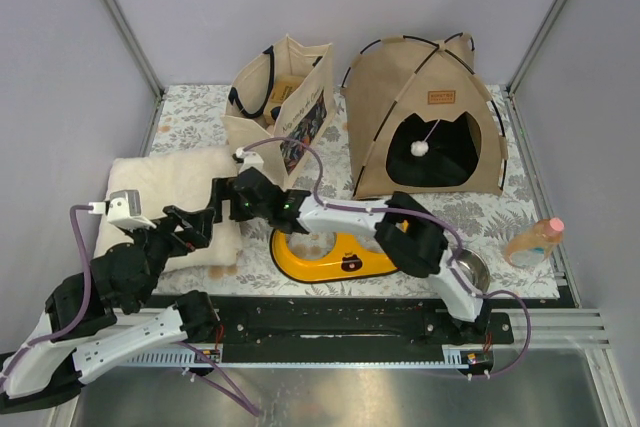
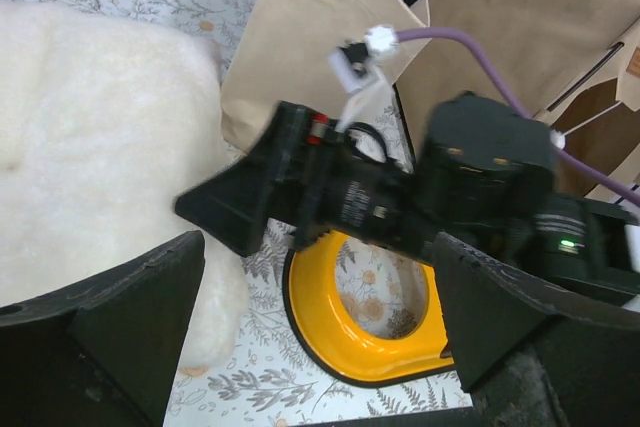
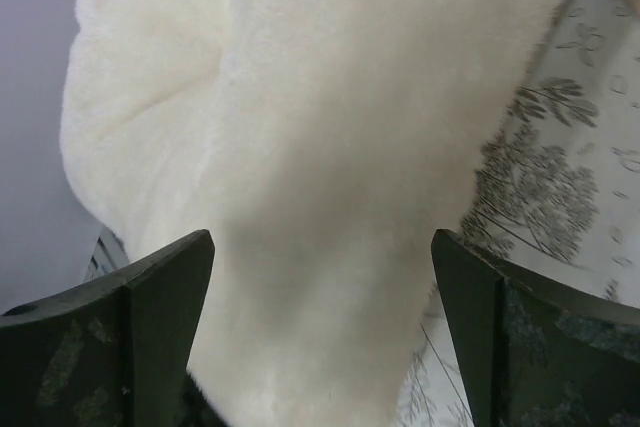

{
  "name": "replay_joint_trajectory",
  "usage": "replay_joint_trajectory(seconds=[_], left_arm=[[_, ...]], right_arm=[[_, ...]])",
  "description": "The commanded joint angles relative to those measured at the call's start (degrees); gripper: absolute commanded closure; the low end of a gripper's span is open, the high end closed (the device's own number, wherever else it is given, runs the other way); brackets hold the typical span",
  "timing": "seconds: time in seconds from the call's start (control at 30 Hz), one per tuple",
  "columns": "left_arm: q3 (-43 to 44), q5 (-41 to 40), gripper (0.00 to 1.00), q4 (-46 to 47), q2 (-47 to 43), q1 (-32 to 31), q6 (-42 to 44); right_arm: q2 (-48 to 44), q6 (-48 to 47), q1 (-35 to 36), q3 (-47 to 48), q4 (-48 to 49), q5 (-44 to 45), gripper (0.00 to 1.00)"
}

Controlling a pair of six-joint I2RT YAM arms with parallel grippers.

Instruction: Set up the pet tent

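The pet tent [image 1: 425,117] stands upright at the back right of the table, tan with thin black poles and a white pompom [image 1: 421,147] hanging in its arched doorway. A part of the tent [image 2: 540,17] shows at the top right of the left wrist view. Both grippers are far from it, over by the cream pillow [image 1: 175,202]. My right gripper [image 3: 320,277] hangs open just above the pillow [image 3: 300,97], with nothing between its fingers. My left gripper [image 2: 320,317] is open and empty beside the pillow's right edge, facing the right arm's wrist [image 2: 400,197].
A beige tote bag [image 1: 280,107] stands left of the tent. A yellow bowl holder [image 1: 330,252] lies at the front middle, with a steel bowl [image 1: 470,269] and an orange bottle [image 1: 533,240] to its right. The right arm stretches leftward above the holder.
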Motion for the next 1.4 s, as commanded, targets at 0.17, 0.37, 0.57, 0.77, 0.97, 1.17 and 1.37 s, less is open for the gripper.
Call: replay_joint_trajectory(seconds=[0.17,0.37,0.57,0.77,0.97,1.17,1.37], left_arm=[[2.97,-1.57,0.01,-5.22,-4.61,0.09,-1.52],[2.27,-1.83,0.01,-5.22,-6.02,0.08,-1.43],[2.62,-1.57,0.01,-5.13,-5.15,0.08,-1.87],[6.56,-0.35,0.01,-5.22,-0.23,0.17,0.06],[8.16,1.76,0.01,-1.63,3.47,0.09,1.82],[5.52,6.77,0.01,4.88,4.7,0.08,1.21],[0.96,13.71,0.01,11.29,8.65,0.17,-1.25]], right_arm=[[14.5,1.18,1.98,15.92,-4.81,2.32,0.37],[8.89,-3.73,2.07,12.4,-4.01,7.33,1.0],[-5.25,-11.9,1.98,4.15,0.73,11.03,1.0],[-22.74,-23.5,1.98,-3.94,-1.63,5.95,1.0],[-37.24,-30.89,1.98,-11.5,-8.14,4.26,1.0],[-52.18,-31.78,1.98,-20.2,-11.65,8.91,1.0],[-66.69,-27.4,1.98,-27.92,-24.2,13.48,1.0]])
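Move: The white cushion lies in front of the right hand's fingertips: its middle is about 11 cm to that hand's left, level fore and aft, and 8 cm below. The tote bag stands some 15 cm ahead and 11 cm to the right, and the yellow tray lies about 26 cm right, 6 cm back and 10 cm down. From the left hand the cushion's middle is roughly 10 cm ahead, 9 cm left and 23 cm below. Right hand dips to the cushion's right side, pinches, then lifts and swings right, each some 27 cm. ##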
